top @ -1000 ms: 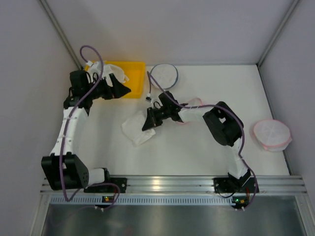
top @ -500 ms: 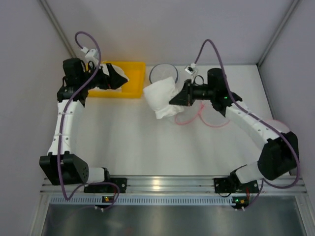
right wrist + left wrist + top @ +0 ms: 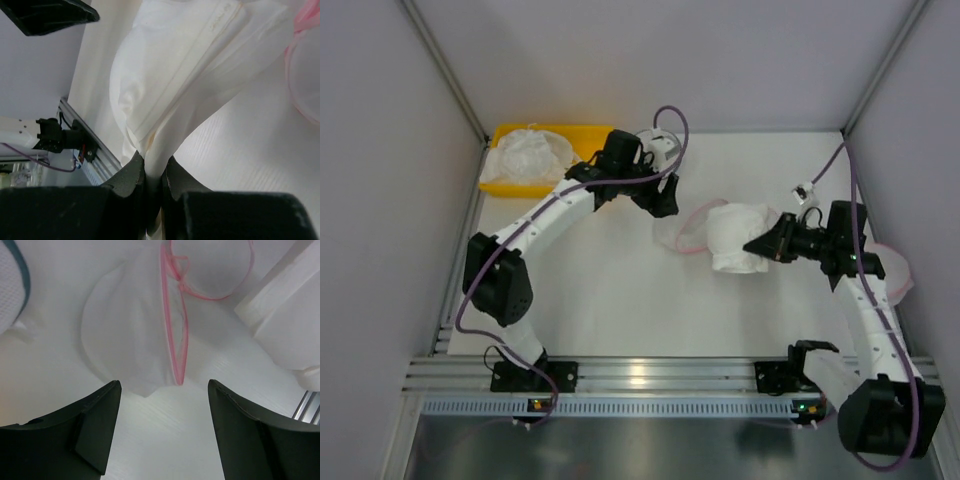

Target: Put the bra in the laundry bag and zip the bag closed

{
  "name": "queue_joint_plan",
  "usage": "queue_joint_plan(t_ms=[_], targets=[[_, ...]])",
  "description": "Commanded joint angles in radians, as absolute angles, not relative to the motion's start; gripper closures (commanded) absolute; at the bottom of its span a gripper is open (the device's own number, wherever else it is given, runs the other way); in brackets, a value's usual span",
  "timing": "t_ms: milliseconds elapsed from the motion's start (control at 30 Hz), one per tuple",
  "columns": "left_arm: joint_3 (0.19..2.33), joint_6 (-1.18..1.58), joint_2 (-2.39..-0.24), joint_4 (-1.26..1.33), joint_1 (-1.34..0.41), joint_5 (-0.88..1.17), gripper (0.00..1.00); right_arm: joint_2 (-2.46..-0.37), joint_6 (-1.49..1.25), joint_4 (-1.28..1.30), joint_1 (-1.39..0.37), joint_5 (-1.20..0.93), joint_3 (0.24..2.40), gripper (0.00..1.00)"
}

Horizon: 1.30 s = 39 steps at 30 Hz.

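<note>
My right gripper (image 3: 760, 245) is shut on the bra (image 3: 735, 240), a bundle of white fabric held up at the right of centre. In the right wrist view a fold of the bra (image 3: 190, 65) is pinched between the jaws (image 3: 155, 170). The laundry bag (image 3: 680, 232) lies flattened on the table partly below the bra. In the left wrist view its white mesh and pink zip rim (image 3: 172, 335) sit just ahead of my left gripper (image 3: 165, 390). That gripper (image 3: 663, 200) hovers over the bag's near end, open, with nothing between its fingers.
A yellow bin (image 3: 582, 135) holding white fabric stands at the back left. A round white bag with a dark rim (image 3: 10, 285) lies behind the left gripper. Another pink-rimmed round bag (image 3: 895, 268) sits at the far right, partly under the right arm.
The left arm has swung from the yellow bin to the middle, above the laundry bag, its jaws narrowing slightly. The right arm has carried the bra rightward, over the bag's right part.
</note>
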<state>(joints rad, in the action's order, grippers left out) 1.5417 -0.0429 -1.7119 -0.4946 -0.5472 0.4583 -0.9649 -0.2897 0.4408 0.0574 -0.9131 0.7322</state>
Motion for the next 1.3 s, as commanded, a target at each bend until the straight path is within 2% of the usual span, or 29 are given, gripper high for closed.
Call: queue_joint_plan(t_ms=[0,167,233,500,533,667,833,1000,1267], targets=[[1.621,-0.081,-1.798,-0.488,-0.636,0.419,0.25,-0.876,-0.239,0.554,0.104,-0.908,0.715,1.00],[1.729,-0.035,-1.965,-0.488,-0.678,0.367,0.34,-0.905,-0.256,0.558,0.104,-0.899,0.692,1.00],[1.769,-0.020,-1.999,-0.485,-0.680,0.318,0.42,-0.971,-0.253,0.552,0.104,-0.911,0.699,1.00],[1.752,-0.046,-2.052,-0.463,-0.677,0.264,0.60,-1.193,-0.172,0.552,0.069,-0.995,0.767,1.00],[1.735,-0.045,-2.040,-0.462,-0.673,0.279,0.70,-1.207,-0.160,0.548,0.052,-1.012,0.781,1.00],[1.672,-0.052,-1.981,-0.462,-0.661,0.356,1.00,-1.319,-0.060,0.601,-0.119,-1.011,0.860,1.00],[1.560,-0.058,-1.875,-0.460,-0.649,0.437,1.00,-1.488,-0.011,0.678,-0.170,-1.050,0.984,1.00],[1.454,-0.035,-1.796,-0.436,-0.617,0.518,1.00,-1.621,0.179,0.794,-0.225,-1.132,1.042,1.00],[1.428,-0.055,-1.740,-0.433,-0.591,0.684,1.00,-1.779,0.236,0.844,-0.311,-1.131,1.138,1.00]])
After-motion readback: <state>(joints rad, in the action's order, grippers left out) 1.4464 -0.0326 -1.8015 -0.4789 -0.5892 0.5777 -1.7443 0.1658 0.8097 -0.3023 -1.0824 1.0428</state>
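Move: Some 12 cm below the left hand, 6 cm to its right and just 1 cm ahead, lies the laundry bag's pink-edged mouth; the blue-rimmed net is about 17 cm ahead and 2 cm left, and the bra 6 cm back and 17 cm right. From the right hand, already holding the bra, that pink edge is about 10 cm ahead, 13 cm left and 12 cm down; the bag's round lid is 8 cm ahead, 3 cm right, 14 cm down. Dropping about 10 cm and slipping right over the bag, the left hand shuts on the pink edge, then draws it back some 6 cm and leftward, rising a little at the end. The right hand keeps its grip on the bra and brings it down about 10 cm and left 9 cm, a little back, turning some 35 degrees counter-clockwise and tipping down towards the bag's near side. ##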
